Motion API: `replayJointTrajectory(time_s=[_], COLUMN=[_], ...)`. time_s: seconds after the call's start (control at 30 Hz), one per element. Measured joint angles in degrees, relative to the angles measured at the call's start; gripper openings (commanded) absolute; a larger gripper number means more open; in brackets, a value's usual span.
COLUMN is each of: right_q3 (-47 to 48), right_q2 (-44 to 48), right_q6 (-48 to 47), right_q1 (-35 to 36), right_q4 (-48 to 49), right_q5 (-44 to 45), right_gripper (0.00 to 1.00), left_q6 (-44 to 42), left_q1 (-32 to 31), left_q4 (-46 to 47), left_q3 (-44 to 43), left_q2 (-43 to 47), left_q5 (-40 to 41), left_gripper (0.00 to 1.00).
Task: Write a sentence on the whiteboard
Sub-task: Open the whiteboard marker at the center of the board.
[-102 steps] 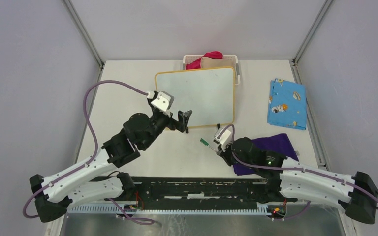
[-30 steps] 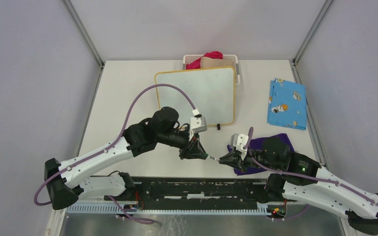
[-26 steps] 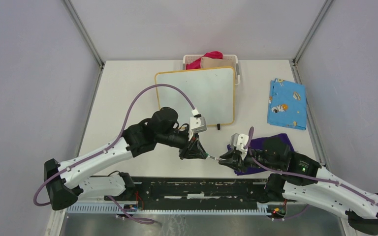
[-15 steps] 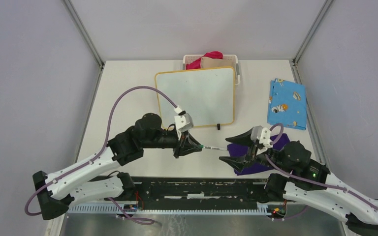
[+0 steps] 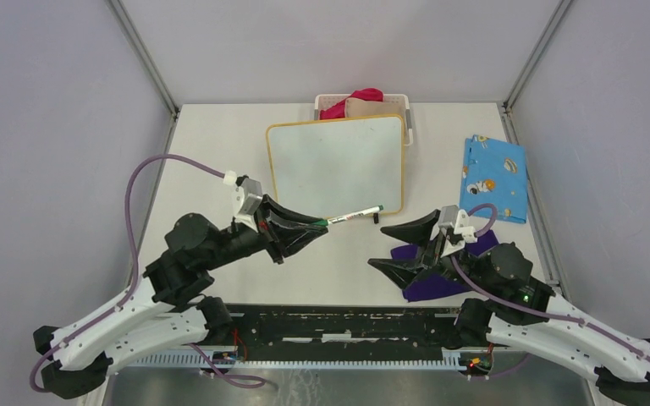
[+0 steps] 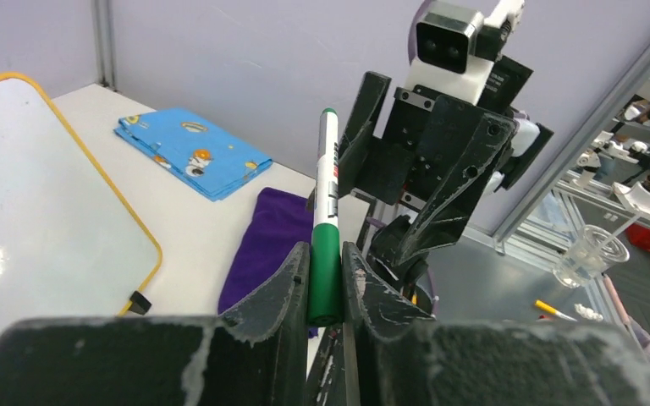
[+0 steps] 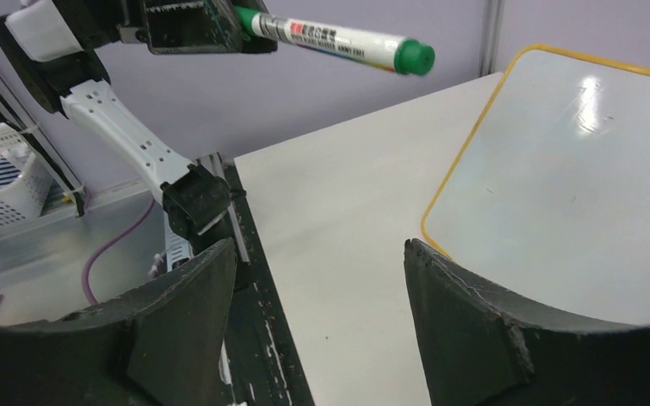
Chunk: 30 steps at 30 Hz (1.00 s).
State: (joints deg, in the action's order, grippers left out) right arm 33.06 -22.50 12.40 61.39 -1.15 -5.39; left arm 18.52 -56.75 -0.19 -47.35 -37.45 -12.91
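Note:
The whiteboard [image 5: 335, 165] lies flat at the back middle of the table, also in the left wrist view [image 6: 34, 211] and the right wrist view [image 7: 575, 211]. No sentence shows on its white face. My left gripper [image 5: 309, 227] is shut on the green end of a white-and-green marker [image 5: 355, 215], which sticks out toward the board's near edge. The left wrist view shows that end pinched between the fingers [image 6: 325, 254]. My right gripper [image 5: 389, 247] stands open and holds nothing, to the right of the marker [image 7: 338, 38]. Its jaws are wide apart over bare table [image 7: 317, 254].
A white basket [image 5: 364, 106] with red and tan cloths stands behind the board. A blue patterned cloth [image 5: 495, 178] lies at the right. A purple cloth [image 5: 465, 254] lies under my right wrist. One black foot [image 5: 376, 218] of the board sits at its near edge.
The right gripper has opened, let go of the marker and drawn back. The left arm has pulled back to the left with the marker, which now points toward the board.

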Motion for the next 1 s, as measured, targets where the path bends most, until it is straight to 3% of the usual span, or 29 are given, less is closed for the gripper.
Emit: replayJointTrajectory(time_s=[0.17, 0.47, 0.67, 1.0], right_q3=[3.4, 23.6, 24.8, 26.0], right_q2=[-5.1, -5.5, -4.0, -12.5], right_q6=[1.1, -8.1, -9.5, -9.8], right_q1=[0.0, 0.0, 0.0, 0.0], right_q4=[2.0, -15.9, -18.6, -19.0], right_q5=[-2.3, -3.5, -2.9, -6.4], right_gripper=[0.81, 0.82, 0.82, 0.81], left_q6=[1.0, -1.4, -2.9, -5.2], left_q1=[0.0, 0.0, 0.0, 0.0], left_q4=[-0.9, -10.8, -11.8, -14.3], left_q3=[-1.2, -6.0, -6.7, -8.0], left_q2=[-1.9, -1.0, -0.1, -3.5], left_q5=[-3.7, -7.0, -9.9, -17.8], left_gripper=[0.02, 0.02, 0.02, 0.02])
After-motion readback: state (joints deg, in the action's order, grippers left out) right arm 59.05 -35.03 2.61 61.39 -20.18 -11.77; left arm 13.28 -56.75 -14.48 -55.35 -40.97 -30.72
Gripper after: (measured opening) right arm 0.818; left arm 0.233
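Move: The whiteboard marker, already held by its green cap end in the left fingers, has its middle about 6 cm right, 2 cm ahead and 1 cm above the left hand; the open right gripper is some 10 cm right, 1 cm back and 6 cm below. From the right hand, the marker's middle is roughly 3 cm ahead, 5 cm left and 7 cm up. On the table some 27 cm below that hand, the whiteboard's centre is 28 cm ahead and 6 cm left, the purple cloth 3 cm ahead and 21 cm right. The left hand keeps its pinch on the green cap end and draws the marker back about 5 cm, turning clockwise some 15 degrees and dipping the free end a little, so that the marker swings round into line with the right gripper. With its fingers staying wide open, the right hand climbs about 10 cm while swinging out to its right, then sinks about 3 cm and comes back left, bringing its open mouth up around the marker's free end without closing on it. ##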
